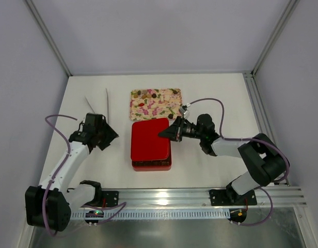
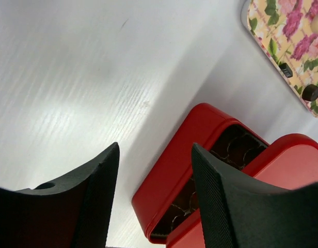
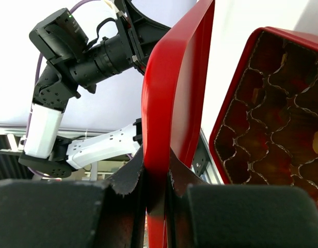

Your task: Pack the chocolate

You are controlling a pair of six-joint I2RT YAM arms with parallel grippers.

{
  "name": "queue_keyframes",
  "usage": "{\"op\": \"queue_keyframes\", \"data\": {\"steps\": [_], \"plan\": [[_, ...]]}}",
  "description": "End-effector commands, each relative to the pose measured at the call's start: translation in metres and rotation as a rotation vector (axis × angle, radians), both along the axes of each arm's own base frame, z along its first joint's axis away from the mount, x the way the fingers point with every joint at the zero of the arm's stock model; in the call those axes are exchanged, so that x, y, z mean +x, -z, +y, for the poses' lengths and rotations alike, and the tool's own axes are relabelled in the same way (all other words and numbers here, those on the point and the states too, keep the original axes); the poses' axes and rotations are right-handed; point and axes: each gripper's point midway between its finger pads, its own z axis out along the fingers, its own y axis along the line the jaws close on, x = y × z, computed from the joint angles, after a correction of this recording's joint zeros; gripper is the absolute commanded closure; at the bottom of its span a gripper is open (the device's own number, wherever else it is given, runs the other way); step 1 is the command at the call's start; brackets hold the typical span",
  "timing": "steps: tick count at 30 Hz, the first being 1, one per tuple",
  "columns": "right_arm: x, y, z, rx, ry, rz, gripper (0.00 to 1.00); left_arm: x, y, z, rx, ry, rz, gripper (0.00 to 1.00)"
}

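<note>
My right gripper (image 1: 167, 133) is shut on the edge of the flat red lid (image 1: 150, 139), holding it above the square red box (image 1: 151, 165). In the right wrist view the lid (image 3: 172, 103) stands edge-on between my fingertips and the box (image 3: 275, 124) shows its dark paper cups. Small brown chocolate pieces (image 1: 147, 94) lie on the cream floral tray (image 1: 155, 105) behind the box. My left gripper (image 1: 111, 135) is open and empty, left of the box; its wrist view shows the box (image 2: 185, 170), the lid (image 2: 288, 170) and a chocolate (image 2: 311, 92) on the tray.
Two thin white strips (image 1: 107, 101) lie on the table at the back left. The aluminium rail (image 1: 200, 199) runs along the near edge. Enclosure walls stand on both sides and at the back.
</note>
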Motion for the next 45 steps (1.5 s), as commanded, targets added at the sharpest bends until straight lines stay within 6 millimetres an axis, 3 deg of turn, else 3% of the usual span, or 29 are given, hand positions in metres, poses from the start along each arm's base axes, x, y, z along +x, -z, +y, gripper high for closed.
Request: {"op": "queue_keyframes", "data": {"steps": [1,9,11,32,45], "plan": [[-0.002,-0.025,0.001,0.100,-0.026,-0.082,0.96,-0.001,-0.013,0.004,0.019,0.035,-0.020,0.42],[0.001,-0.008,0.005,0.092,-0.037,-0.037,0.96,0.005,-0.030,-0.030,-0.143,0.164,-0.134,0.17],[0.002,-0.003,0.005,0.094,-0.034,-0.024,0.96,0.006,-0.031,-0.038,-0.180,0.197,-0.164,0.16],[-0.007,0.026,0.003,0.111,-0.057,0.061,0.96,-0.004,-0.014,-0.090,-0.356,0.443,-0.132,0.15],[-0.007,0.041,-0.002,0.110,-0.041,0.100,0.96,-0.010,-0.003,-0.102,-0.353,0.509,-0.074,0.17]]}}
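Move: The left hand, empty and part open, has the lid's middle about 18 cm to its right, 1 cm back and perhaps 3 cm higher; the open red box under the lid is some 19 cm right, 2 cm back and 6 cm down. For the right hand, which holds the lid by its right edge, the box's middle is about 9 cm left, straight below in depth, and 13 cm down. The flowered tray is roughly 24 cm ahead and 7 cm left of the right hand. The right hand keeps its pinch on the lid's right edge and lowers the lid some 6 cm onto the box, drifting back slightly near the end while tipping the far side down about 10 degrees. Meanwhile the left hand opens wide and sweeps about 10 cm right to the lid's left edge, first rising a little and then sinking, its wrist turning clockwise and rolling so its left side drops; whether its fingers touch the lid can't be seen. ##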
